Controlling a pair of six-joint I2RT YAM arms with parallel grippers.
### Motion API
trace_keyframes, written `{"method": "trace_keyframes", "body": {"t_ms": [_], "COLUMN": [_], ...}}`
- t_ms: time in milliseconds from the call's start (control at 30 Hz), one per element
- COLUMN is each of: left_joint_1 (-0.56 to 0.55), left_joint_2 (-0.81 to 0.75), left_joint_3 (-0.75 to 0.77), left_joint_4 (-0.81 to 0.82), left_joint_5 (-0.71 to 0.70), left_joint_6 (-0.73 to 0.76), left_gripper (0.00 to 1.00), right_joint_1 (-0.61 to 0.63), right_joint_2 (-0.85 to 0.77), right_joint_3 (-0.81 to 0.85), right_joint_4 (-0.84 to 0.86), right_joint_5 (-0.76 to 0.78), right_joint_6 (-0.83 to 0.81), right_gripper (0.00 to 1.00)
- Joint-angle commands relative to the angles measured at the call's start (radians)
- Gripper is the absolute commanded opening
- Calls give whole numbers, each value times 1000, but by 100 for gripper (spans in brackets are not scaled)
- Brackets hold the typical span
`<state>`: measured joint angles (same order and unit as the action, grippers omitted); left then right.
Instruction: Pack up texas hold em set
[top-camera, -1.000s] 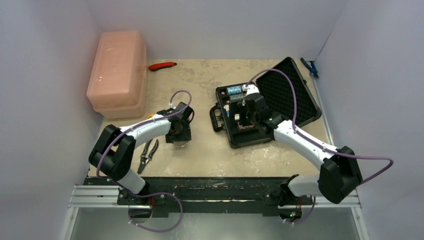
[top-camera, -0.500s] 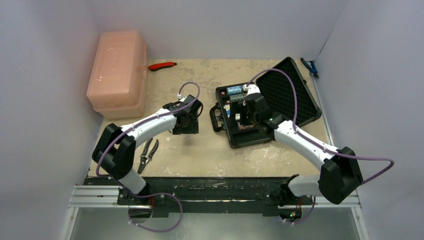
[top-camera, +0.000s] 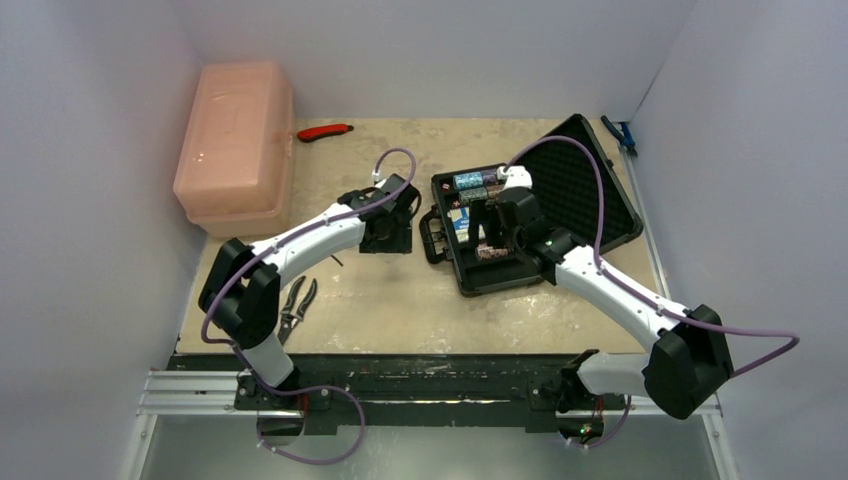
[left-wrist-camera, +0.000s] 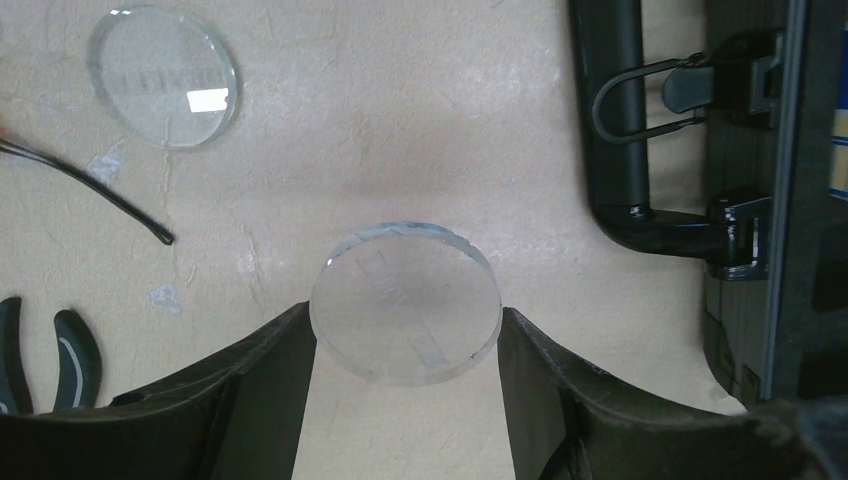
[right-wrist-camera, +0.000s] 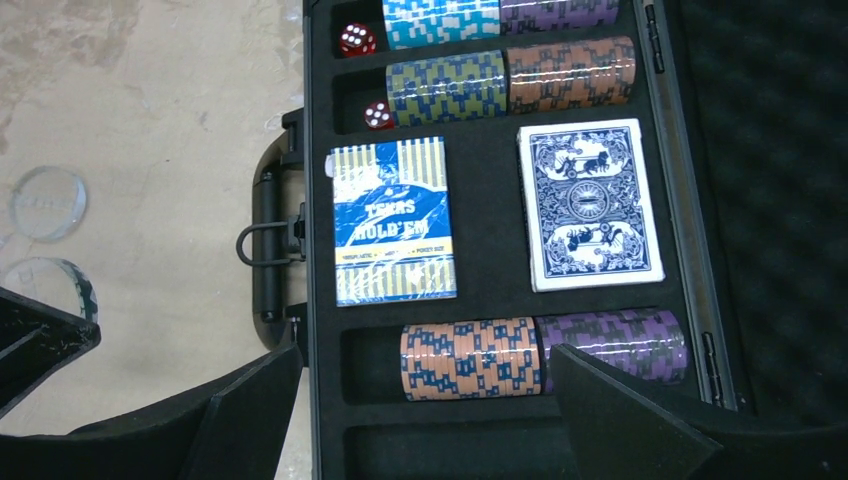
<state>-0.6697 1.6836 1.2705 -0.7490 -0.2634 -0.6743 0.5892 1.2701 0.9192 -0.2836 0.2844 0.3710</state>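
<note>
The black briefcase (top-camera: 478, 262) lies open right of centre, its foam lid (top-camera: 575, 180) laid back. Inside are chip rows (right-wrist-camera: 470, 358), two blue card decks (right-wrist-camera: 392, 220) (right-wrist-camera: 588, 203) and two red dice (right-wrist-camera: 354, 39) (right-wrist-camera: 378, 114). My left gripper (left-wrist-camera: 405, 330) is shut on a clear round disc (left-wrist-camera: 405, 290), held flat above the table just left of the case handle (left-wrist-camera: 615, 120). A second disc (left-wrist-camera: 163, 90) lies on the table behind it. My right gripper (right-wrist-camera: 425, 355) hangs open over the case's near chip row, holding nothing.
A big pink bin (top-camera: 237, 145) stands at the back left, with a red knife (top-camera: 325, 131) beside it. Black-handled pliers (top-camera: 295, 308) lie near the left arm's base. A blue tool (top-camera: 620, 133) sits at the back right corner. A thin black wire (left-wrist-camera: 90, 190) lies near the loose disc.
My left arm has swung right and away from its base, carrying the disc toward the case handle. The right gripper has shifted slightly over the case and stays open.
</note>
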Motion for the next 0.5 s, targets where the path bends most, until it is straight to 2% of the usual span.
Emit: {"method": "trace_keyframes", "body": {"t_ms": [0,467], "left_joint_1": [-15,-41], "left_joint_2": [20,177], "left_joint_3": [85,300], "left_joint_4": [3,1], "left_joint_5": [14,86], "left_joint_6": [27,73], "left_gripper": [0,0], "right_joint_1": [3,2], "right_joint_2": [-51,-147], "right_joint_3": [-16,-43], "right_joint_4": [7,9], "right_joint_5": [87,269], "right_joint_6": [20,46], "right_gripper": [99,99]}}
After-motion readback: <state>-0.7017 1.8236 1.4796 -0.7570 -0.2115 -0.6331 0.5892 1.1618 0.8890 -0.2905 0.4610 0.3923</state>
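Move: The left hand, holding one clear disc, is bound for the open case, whose tray centre lies some 23 cm to its right, 8 cm ahead and 6 cm below. The case handle comes first, about 10 cm right and 5 ahead, and the Texas Hold'em box about 18 right and 8 ahead. The other clear disc lies roughly 9 cm left and 6 ahead. From the right hand, the tray centre is about 7 cm ahead, 2 right and 12 below. Keeping the clear disc pinched by its rim between both fingertips, the left hand carries it about 5 cm to the right and some 3 cm forward, towards the case handle, rising slightly. Meanwhile the empty, wide-open right hand backs out of the way over the case, 3.5 cm right and 2.5 up, swinging about 10 degrees clockwise as its fingers tip up a little. ##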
